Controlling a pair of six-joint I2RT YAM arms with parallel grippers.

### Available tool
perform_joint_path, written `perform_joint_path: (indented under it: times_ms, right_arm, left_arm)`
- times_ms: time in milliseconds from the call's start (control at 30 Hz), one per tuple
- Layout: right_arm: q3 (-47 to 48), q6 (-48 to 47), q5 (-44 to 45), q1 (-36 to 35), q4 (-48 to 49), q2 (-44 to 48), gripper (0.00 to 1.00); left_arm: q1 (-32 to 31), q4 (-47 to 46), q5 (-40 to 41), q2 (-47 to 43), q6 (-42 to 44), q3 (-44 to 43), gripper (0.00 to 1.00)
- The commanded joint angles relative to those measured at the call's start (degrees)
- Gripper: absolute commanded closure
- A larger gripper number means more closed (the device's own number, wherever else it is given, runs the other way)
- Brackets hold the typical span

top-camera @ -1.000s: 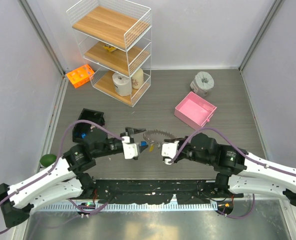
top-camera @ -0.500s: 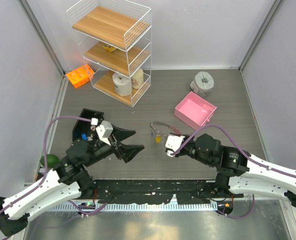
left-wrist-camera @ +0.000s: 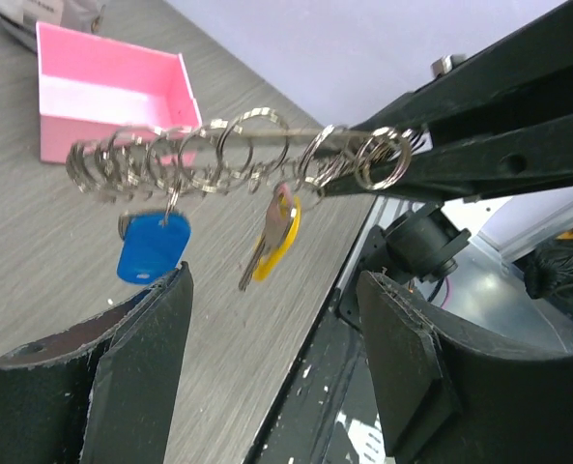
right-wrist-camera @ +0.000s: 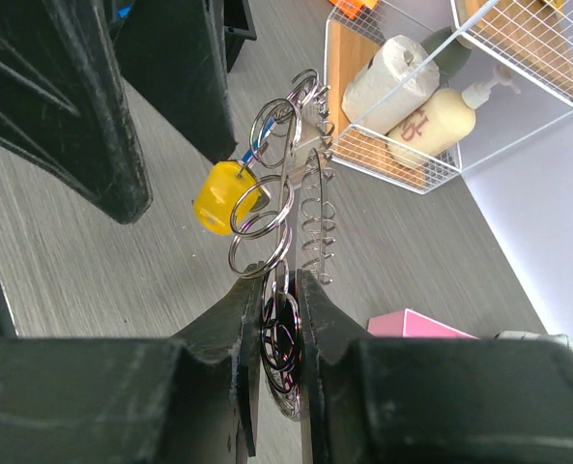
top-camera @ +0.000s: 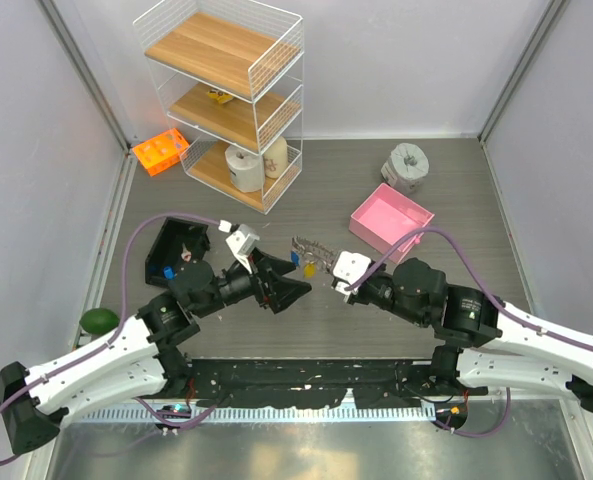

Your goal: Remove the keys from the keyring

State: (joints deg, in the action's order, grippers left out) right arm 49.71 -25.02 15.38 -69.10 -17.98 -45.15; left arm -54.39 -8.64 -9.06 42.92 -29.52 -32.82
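Observation:
The keyring [left-wrist-camera: 238, 155] is a thin silver wire strung with several small silver rings, held in the air above the table. My right gripper [right-wrist-camera: 284, 285] is shut on the ring's end; its fingers [left-wrist-camera: 479, 116] enter the left wrist view from the right. A blue-headed key [left-wrist-camera: 153, 247] and a yellow-headed key [left-wrist-camera: 278, 237] hang from it; the yellow head [right-wrist-camera: 218, 198] also shows in the right wrist view. My left gripper [left-wrist-camera: 276, 282] is open just left of these keys, touching nothing. From above, the keyring [top-camera: 311, 250] sits between the left gripper [top-camera: 291, 285] and the right gripper [top-camera: 328, 270].
A pink box [top-camera: 391, 218] lies right of the keyring, with a grey roll [top-camera: 407, 163] behind it. A white wire shelf [top-camera: 226, 90] stands at the back left beside an orange rack [top-camera: 160, 151]. A black box [top-camera: 179, 246] and a green object [top-camera: 97, 320] sit on the left.
My left gripper drew back to the left and opened wide, then came back right beside the hanging keys. The right gripper kept its hold and lifted the keyring slightly farther back.

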Motion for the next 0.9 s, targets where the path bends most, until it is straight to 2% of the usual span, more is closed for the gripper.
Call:
perform_joint_path:
  times_ms: [0,167,333,367,433,533,567,667,867]
  right_arm:
    - [3.8,2.0,-1.4,-0.2,3.7,0.0,0.95]
    - [4.5,2.8,-2.5,-0.1,3.4,-0.6,0.95]
    - [5.3,3.5,-4.3,-0.1,3.6,-1.0,0.95]
    - [5.3,3.8,-4.6,-0.1,3.7,-1.1,0.95]
    - [5.5,4.6,-4.8,-0.1,3.6,-1.1,0.95]
    - [5.1,5.3,-4.7,-0.1,3.4,-0.7,0.95]
    - [5.0,6.0,-4.3,-0.1,3.1,-0.6,0.95]
    - [3.2,8.2,-2.6,-0.1,3.3,0.8,0.95]
    - [-4.5,14.5,1.9,-0.1,4.4,3.7,0.95]
  left_arm:
    - [-0.2,-6.2,-0.5,0.1,3.2,-2.9,0.26]
    - [-0.2,-7.1,0.2,2.0,5.8,-3.7,0.27]
    - [-0.2,-10.0,-0.3,5.8,5.0,-3.7,0.33]
    - [-0.2,-10.9,-0.3,6.3,4.8,-3.7,0.37]
    - [-0.2,-12.7,-0.2,7.0,4.8,-3.6,0.54]
    - [-0.2,-12.5,0.5,7.0,5.3,-4.1,0.94]
    - [-0.2,-11.1,0.4,6.7,5.5,-4.5,1.00]
    - [-0.2,-6.8,0.1,4.4,5.9,-4.6,1.00]
    - [-0.2,11.0,-3.7,-0.9,5.5,-7.3,1.00]
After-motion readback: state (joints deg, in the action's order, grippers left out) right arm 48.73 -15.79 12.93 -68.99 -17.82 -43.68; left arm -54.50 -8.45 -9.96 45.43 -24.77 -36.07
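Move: The yellow-headed key hangs edge-on just off the left fingertips: some 3 cm ahead, 3 cm to the right and about level. The blue key hangs about 6 cm straight ahead at similar height, and the keyring's middle is roughly 6 cm ahead, 4 cm right and 2 cm above the left hand. From the right hand, which already grips the ring's near end, the yellow key lies about 5 cm left, 2 cm ahead and 3 cm below. With its fingers open, the left hand first lifts about 1.5 cm, then reaches barely 3 cm forward and right towards the yellow-headed key while sinking again, tips tilted up some 5 degrees, and shuts its fingertips to pinch the key. Keeping that pinch, it draws back and left about 2 cm, rising slightly, while the right hand, still gripping the ring, first eases 1.5 cm left and back towards it, then pulls about 1 cm right and down. ##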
